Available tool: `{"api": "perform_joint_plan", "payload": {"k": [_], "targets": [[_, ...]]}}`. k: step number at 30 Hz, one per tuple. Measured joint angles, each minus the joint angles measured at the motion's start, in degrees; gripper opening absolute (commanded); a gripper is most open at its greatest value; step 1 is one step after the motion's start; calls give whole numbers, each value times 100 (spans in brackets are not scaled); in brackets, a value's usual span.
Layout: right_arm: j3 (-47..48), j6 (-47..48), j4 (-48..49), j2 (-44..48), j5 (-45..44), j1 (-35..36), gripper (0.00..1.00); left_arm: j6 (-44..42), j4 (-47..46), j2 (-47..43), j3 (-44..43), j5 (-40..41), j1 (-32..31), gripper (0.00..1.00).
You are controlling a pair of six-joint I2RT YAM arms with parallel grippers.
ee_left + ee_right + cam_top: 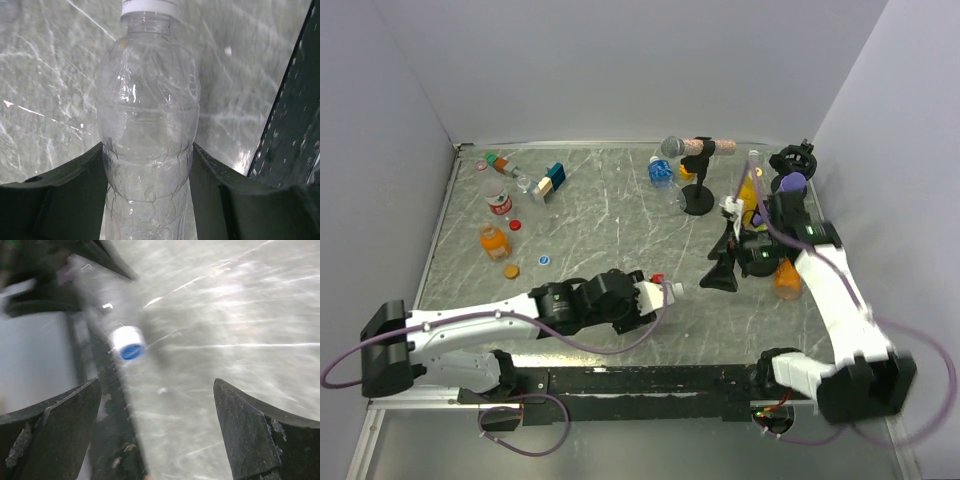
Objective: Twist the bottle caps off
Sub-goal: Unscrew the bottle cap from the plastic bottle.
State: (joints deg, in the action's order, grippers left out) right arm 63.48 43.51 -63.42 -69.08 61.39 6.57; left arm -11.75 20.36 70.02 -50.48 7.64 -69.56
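Note:
My left gripper [645, 296] [148, 150] is shut on a clear bottle [148, 100]. It holds the bottle on its side low over the table, white neck end [675, 289] pointing right. My right gripper [723, 258] [156, 385] stands wide open to the right of that neck, with nothing between its fingers. In the right wrist view a small white cap with a blue top [128, 342] shows blurred beyond the fingertips, beside the table's dark front edge. Loose red [515, 224], orange [511, 270] and blue [544, 261] caps lie at the left.
At the left stand a clear red-labelled bottle [498, 197] and a squat orange bottle [494, 240], with a blue-and-tan block [552, 180] behind. A blue-labelled bottle [662, 172], a pinkish object [673, 147] on a black stand, a yellow bottle [748, 190], a purple bottle [792, 183] and an orange bottle [787, 280] crowd the right.

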Motion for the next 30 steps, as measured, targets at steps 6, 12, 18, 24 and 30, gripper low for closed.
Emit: {"api": "perform_joint_plan", "payload": {"k": [6, 12, 18, 24, 30], "targets": [[-730, -1436, 1338, 1285, 57, -33, 80, 691, -901, -608, 706, 291, -2, 2], [-199, -1609, 804, -507, 1012, 26, 80, 964, -1473, -372, 710, 566, -9, 2], [-197, -2118, 619, -754, 942, 428, 73, 1010, -1779, 127, 605, 643, -15, 1], [-190, -2562, 726, -769, 769, 625, 67, 1099, -2033, 173, 605, 640, -44, 1], [-157, -2789, 743, -953, 739, 658, 67, 1187, -2181, 162, 612, 638, -44, 1]]}}
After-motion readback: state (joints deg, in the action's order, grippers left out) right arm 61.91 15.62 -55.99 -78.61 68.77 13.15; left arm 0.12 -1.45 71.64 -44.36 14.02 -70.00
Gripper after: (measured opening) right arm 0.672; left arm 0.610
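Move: The white-and-blue bottle cap sits on the plastic bottle held in the left gripper, about 3 cm ahead of that hand point, 5 cm to its right and 6 cm above. From the right hand it lies some 8 cm left, 4 cm back and 6 cm lower. The black microphone stand's base is roughly 18 cm ahead of the right hand and 3 cm left, on the table; an orange bottle is about 18 cm to its right, 1 cm back. Lift the wide-open right gripper slightly, then lower it while swinging it left about 4 cm towards the cap, rolling the wrist some 30 degrees and partly closing the fingers on either side without shutting. Keep the left grip on the bottle; carry it right and a little forward and up, levelling those fingers to present the cap. ##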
